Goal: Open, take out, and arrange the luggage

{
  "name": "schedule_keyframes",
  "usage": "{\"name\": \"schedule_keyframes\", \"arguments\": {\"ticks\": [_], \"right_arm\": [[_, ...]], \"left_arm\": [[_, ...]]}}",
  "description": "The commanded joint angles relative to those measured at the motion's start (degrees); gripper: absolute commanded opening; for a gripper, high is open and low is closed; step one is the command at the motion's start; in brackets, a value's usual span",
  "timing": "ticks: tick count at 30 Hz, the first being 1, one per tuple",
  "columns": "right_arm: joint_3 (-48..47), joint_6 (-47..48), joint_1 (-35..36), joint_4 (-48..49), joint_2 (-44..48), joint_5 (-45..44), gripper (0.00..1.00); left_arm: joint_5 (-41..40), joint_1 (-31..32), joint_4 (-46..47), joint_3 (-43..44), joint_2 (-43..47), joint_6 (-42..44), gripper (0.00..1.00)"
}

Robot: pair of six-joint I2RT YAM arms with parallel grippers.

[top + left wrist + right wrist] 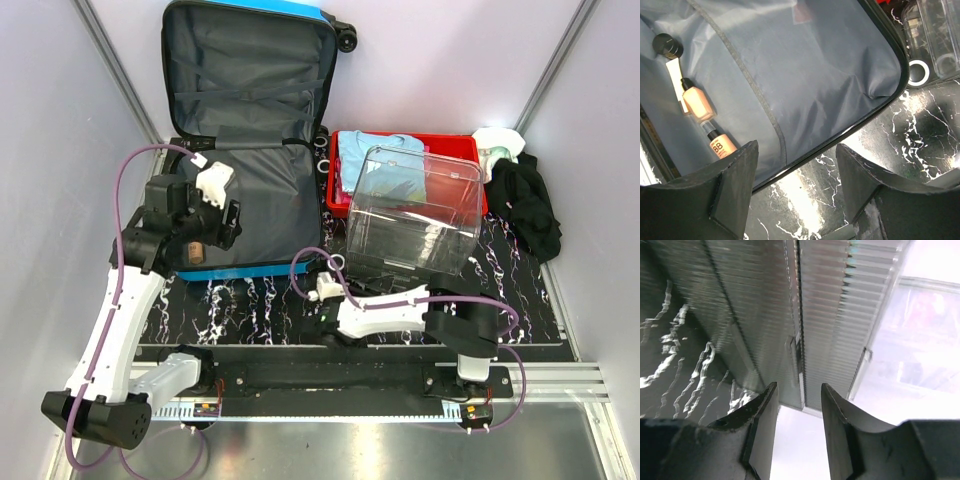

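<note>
The luggage [250,180], a bright blue hard-shell suitcase, lies open at the back left with its lid leaning back and its grey lining [790,65] showing. In its near-left corner lie a peach foundation bottle [696,102], a BB cream tube [722,145] and a black round cap [667,46]. My left gripper [228,220] [796,150] hovers open over the suitcase's near rim, holding nothing. My right gripper [322,288] [799,387] is open and empty, right at the ribbed wall of the clear bin [830,315].
The clear plastic bin [415,210] stands tilted against the red tray [455,148], which holds light blue clothing [365,155]. A black garment [525,200] and a white item [495,140] lie at the back right. A white ring [918,73] lies between suitcase and bin.
</note>
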State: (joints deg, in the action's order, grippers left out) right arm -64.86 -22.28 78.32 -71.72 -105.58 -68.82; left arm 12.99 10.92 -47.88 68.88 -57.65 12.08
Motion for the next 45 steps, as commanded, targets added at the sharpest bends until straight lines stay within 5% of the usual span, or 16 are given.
{"name": "schedule_keyframes", "arguments": {"ticks": [1, 10, 18, 26, 31, 45], "right_arm": [[2.1, 5.4, -2.2, 7.2, 1.3, -2.6, 0.45], [3.2, 19.5, -6.1, 20.7, 3.2, -1.1, 0.39], [4.1, 22.0, -8.4, 23.6, 2.3, -0.5, 0.33], [3.8, 24.4, -8.6, 23.6, 2.2, -0.9, 0.14], [1.9, 21.1, -8.5, 20.2, 1.4, 0.3, 0.00], [-9.7, 6.6, 3.7, -1.6, -3.6, 13.5, 0.00]], "left_arm": [[2.3, 0.1, 2.3, 1.7, -0.9, 0.3, 0.67], [2.3, 0.2, 2.0, 1.9, -1.1, 0.2, 0.67], [2.1, 0.2, 2.1, 1.5, -0.7, 0.5, 0.67], [2.3, 0.1, 2.2, 1.4, -0.6, 0.4, 0.67], [2.5, 0.1, 2.2, 1.3, -0.1, 0.4, 0.67], [2.2, 0.2, 2.2, 1.3, 0.6, 0.8, 0.67]]}}
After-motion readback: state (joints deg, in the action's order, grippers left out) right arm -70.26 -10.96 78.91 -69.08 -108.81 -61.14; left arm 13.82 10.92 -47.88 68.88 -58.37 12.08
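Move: The latch on the clear case's front seam is about 5 cm ahead of the open right fingers, level sideways and some 2 cm lower. The case's middle is roughly 13 cm ahead and 8 cm right of that hand. The suitcase's nearest wheel sits about 4 cm ahead, 8 cm left; the red box about 24 cm ahead, 8 cm right. From the left hand, the latch lies some 29 cm right, 3 cm back and well below. At the clear case's front seam, beside its latch, the right fingers close fully from about half open after going forward some 4 cm and down about 2 cm. Then, staying shut, the right hand draws back towards the robot by the same 4 cm while sliding some 2 cm to its left, tipping down nearly 10 degrees. ##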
